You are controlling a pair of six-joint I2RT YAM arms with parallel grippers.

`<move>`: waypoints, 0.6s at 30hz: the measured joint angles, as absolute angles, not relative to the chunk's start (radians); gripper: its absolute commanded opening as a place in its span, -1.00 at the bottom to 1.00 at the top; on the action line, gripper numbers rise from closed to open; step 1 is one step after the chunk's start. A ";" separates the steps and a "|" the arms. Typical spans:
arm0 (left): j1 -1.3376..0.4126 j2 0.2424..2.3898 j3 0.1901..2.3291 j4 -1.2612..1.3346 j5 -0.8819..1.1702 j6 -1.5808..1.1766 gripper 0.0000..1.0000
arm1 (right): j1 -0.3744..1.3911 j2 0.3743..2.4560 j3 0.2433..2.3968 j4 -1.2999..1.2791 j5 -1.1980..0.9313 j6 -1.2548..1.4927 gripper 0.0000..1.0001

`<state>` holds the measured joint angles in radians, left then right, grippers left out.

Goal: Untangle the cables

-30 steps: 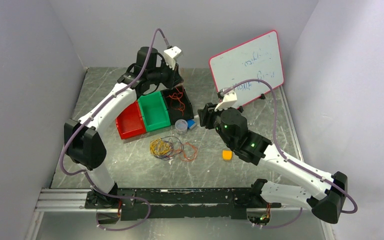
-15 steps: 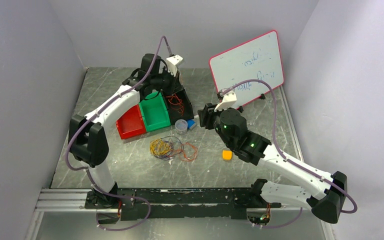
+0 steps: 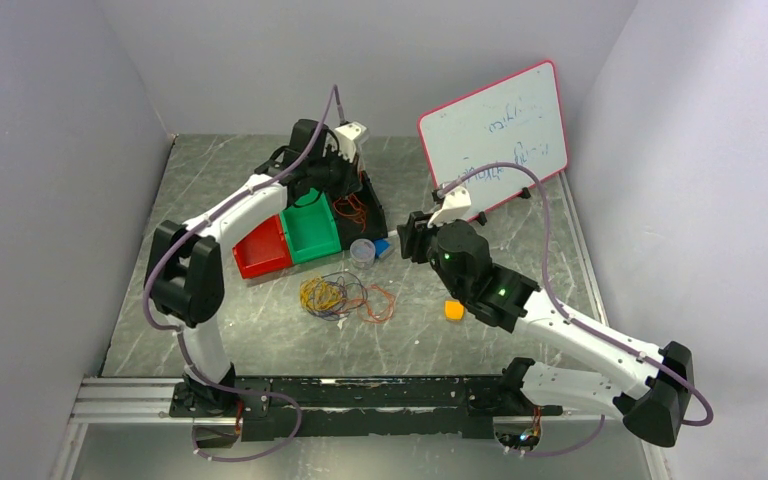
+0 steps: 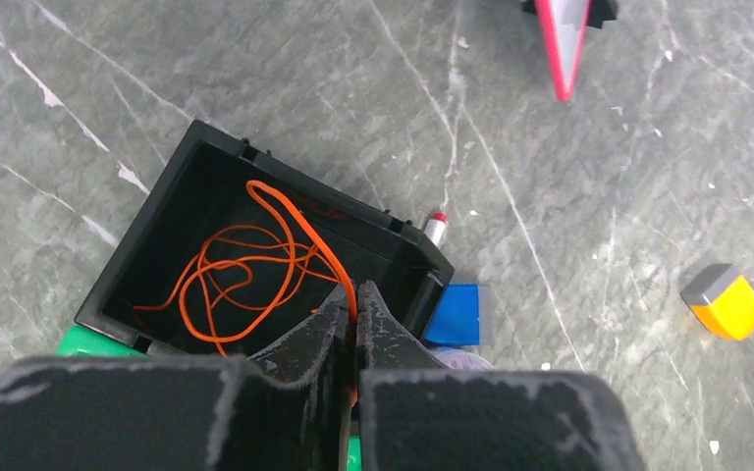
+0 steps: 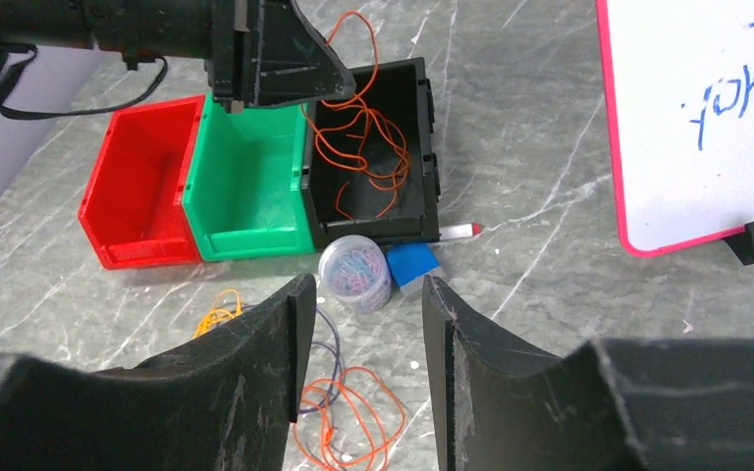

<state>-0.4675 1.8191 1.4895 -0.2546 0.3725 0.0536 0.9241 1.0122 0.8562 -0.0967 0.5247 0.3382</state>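
Observation:
A tangle of cables [image 3: 345, 297] lies on the table in front of the bins: a yellow bundle [image 5: 218, 312], a dark purple strand [image 5: 329, 343] and an orange loop [image 5: 358, 412]. Another orange cable [image 4: 245, 265] sits coiled in the black bin [image 4: 142, 221], with one strand rising out of it. My left gripper [image 4: 356, 299] is shut on that strand above the bin. My right gripper [image 5: 368, 294] hangs open above the table, right of the tangle, with nothing between its fingers.
A green bin [image 5: 245, 186] and a red bin [image 5: 142, 186] stand left of the black one. A tub of paper clips [image 5: 355, 273], a blue block [image 5: 410, 263] and a red-capped pen [image 5: 457, 232] lie beside it. A whiteboard [image 3: 495, 130] stands back right; a yellow block [image 3: 453, 310] lies mid-table.
My left arm has lowered its gripper over the black bin, still shut on the orange strand. The right arm has barely moved.

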 measured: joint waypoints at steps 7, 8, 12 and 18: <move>-0.467 1.943 1.525 -0.251 0.308 0.021 -0.86 | 0.924 1.002 0.855 -0.113 0.545 0.343 -0.04; -0.467 1.963 1.532 -0.252 0.296 0.017 -0.86 | 0.924 0.996 0.853 -0.114 0.547 0.345 -0.04; -0.467 2.036 1.564 -0.255 0.253 -0.008 -0.86 | 0.924 0.958 0.834 -0.129 0.556 0.357 -0.04; -0.467 2.112 1.618 -0.260 0.201 -0.043 -0.86 | 0.924 0.942 0.834 -0.151 0.568 0.361 -0.04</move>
<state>-0.4671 2.1117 1.6180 -0.2604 0.2012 -0.0429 0.9241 0.9421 0.8337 -0.1513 0.5682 0.3607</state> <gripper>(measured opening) 0.076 0.478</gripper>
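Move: The left hand, still pinching the orange cable, hangs over the black box, whose middle is about 4 cm ahead of the fingers, level sideways and 15 cm below. The green box adjoins it, 10 cm to the hand's left and 1 cm ahead; the clear tub is 6 cm back and 1 cm right, the blue block 5 cm back and 6 cm right. From the idle right hand, the black box lies some 20 cm ahead, 10 cm left and 23 cm lower. The left hand sinks about 10 cm and reaches nearly 5 cm forward, carrying the pinched orange cable down towards the middle of the black box, with the descent easing off near the end. On the way its fingers tip some 10 degrees further down and swing a little counter-clockwise, staying shut on the cable, while the right hand, empty and half open, draws about 2 cm to the right, away from the box. ##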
